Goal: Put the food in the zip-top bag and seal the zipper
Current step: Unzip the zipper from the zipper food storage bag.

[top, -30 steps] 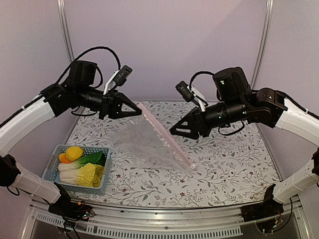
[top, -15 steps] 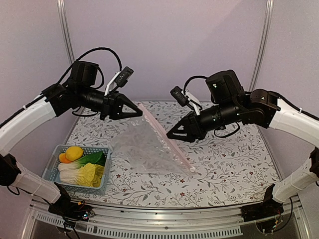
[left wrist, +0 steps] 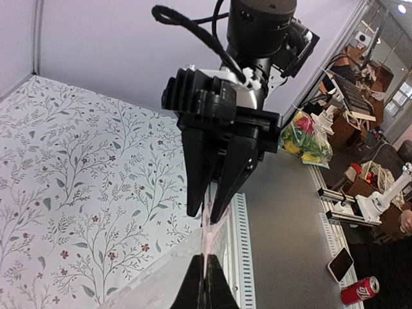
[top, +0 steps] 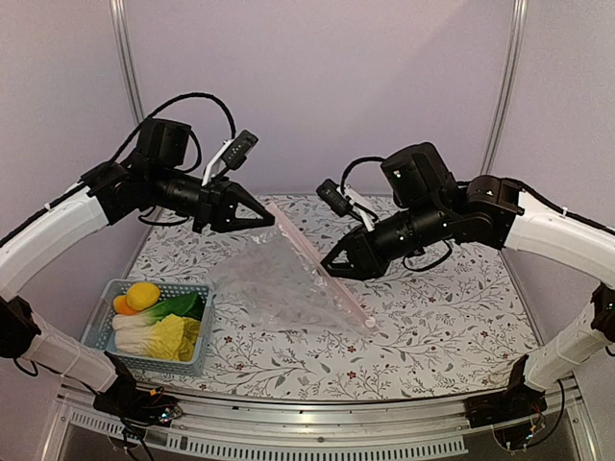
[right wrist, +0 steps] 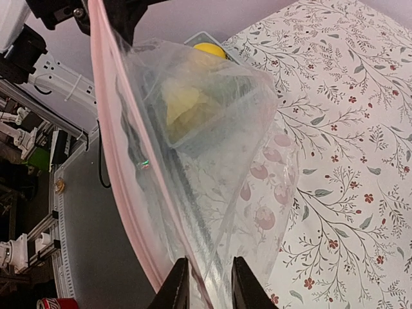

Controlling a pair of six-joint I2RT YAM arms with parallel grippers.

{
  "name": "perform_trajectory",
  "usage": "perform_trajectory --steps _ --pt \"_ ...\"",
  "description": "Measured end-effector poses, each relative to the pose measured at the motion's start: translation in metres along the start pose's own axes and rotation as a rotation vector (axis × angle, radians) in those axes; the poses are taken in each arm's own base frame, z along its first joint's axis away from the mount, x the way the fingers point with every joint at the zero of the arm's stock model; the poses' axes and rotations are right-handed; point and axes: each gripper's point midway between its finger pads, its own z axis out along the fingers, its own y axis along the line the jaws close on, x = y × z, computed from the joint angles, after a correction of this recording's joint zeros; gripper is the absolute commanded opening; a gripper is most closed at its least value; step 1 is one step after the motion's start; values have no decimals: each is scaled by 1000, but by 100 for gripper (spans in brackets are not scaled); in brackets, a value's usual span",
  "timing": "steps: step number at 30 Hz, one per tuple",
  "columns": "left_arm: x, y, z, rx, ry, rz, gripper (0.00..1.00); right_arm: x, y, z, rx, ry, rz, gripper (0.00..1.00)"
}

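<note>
The clear zip-top bag hangs tilted, clear of the table. Its pink zipper strip runs down to the right. My left gripper is shut on the strip's upper end and holds it up. My right gripper is open, its jaws on either side of the strip's middle, with bag film between the fingers. The food lies in the blue basket: yellow fruit, orange fruit, bok choy, napa cabbage.
The basket stands at the table's front left. The floral tablecloth covers the table. Metal rails run along the near edge. The bag looks empty; the basket's food shows through it in the right wrist view.
My right gripper has moved left and down to the bag and now has the zipper strip between its open jaws. My left gripper still holds the strip's upper end.
</note>
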Motion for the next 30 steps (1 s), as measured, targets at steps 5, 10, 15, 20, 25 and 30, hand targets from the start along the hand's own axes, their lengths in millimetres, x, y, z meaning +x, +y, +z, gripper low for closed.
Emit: perform_trajectory --steps 5,10,15,20,25,30 --pt "1 2 0 -13 3 0 0 2 3 3 -17 11 6 0" --pt "1 11 0 -67 3 3 54 1 0 3 3 5 14 0" --pt "-2 38 -5 -235 -2 -7 86 -7 -28 -6 179 -30 44 0" --pt "-18 56 -25 -429 -67 19 92 -21 -68 -39 431 -80 85 0" --pt "-43 53 -50 -541 -174 34 92 -28 -101 -79 663 -112 115 0" --pt "-38 61 -47 -543 -235 -61 91 -28 -111 -96 760 -116 123 0"
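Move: The zipper strip's middle lies between the right hand's half-shut fingers. From the left hand, whose shut fingers still hold the strip's far corner, that spot is about 11 cm to the right, 8 cm back and 5 cm lower. Seen from the right hand, the held corner is thus some 11 cm left, 8 cm ahead and 5 cm up; the strip's near end hangs about 7 cm right, 6 cm back and 5 cm below. Shut the right fingers to pinch one pink lip of the strip, then open the left gripper wide to let the far corner go, drawing it about 7 cm forward and some 3 cm left while it turns counter-clockwise. Keeping the pinch, swing the right hand about 10 cm right and as far forward, turning it clockwise nearly 40 degrees. ##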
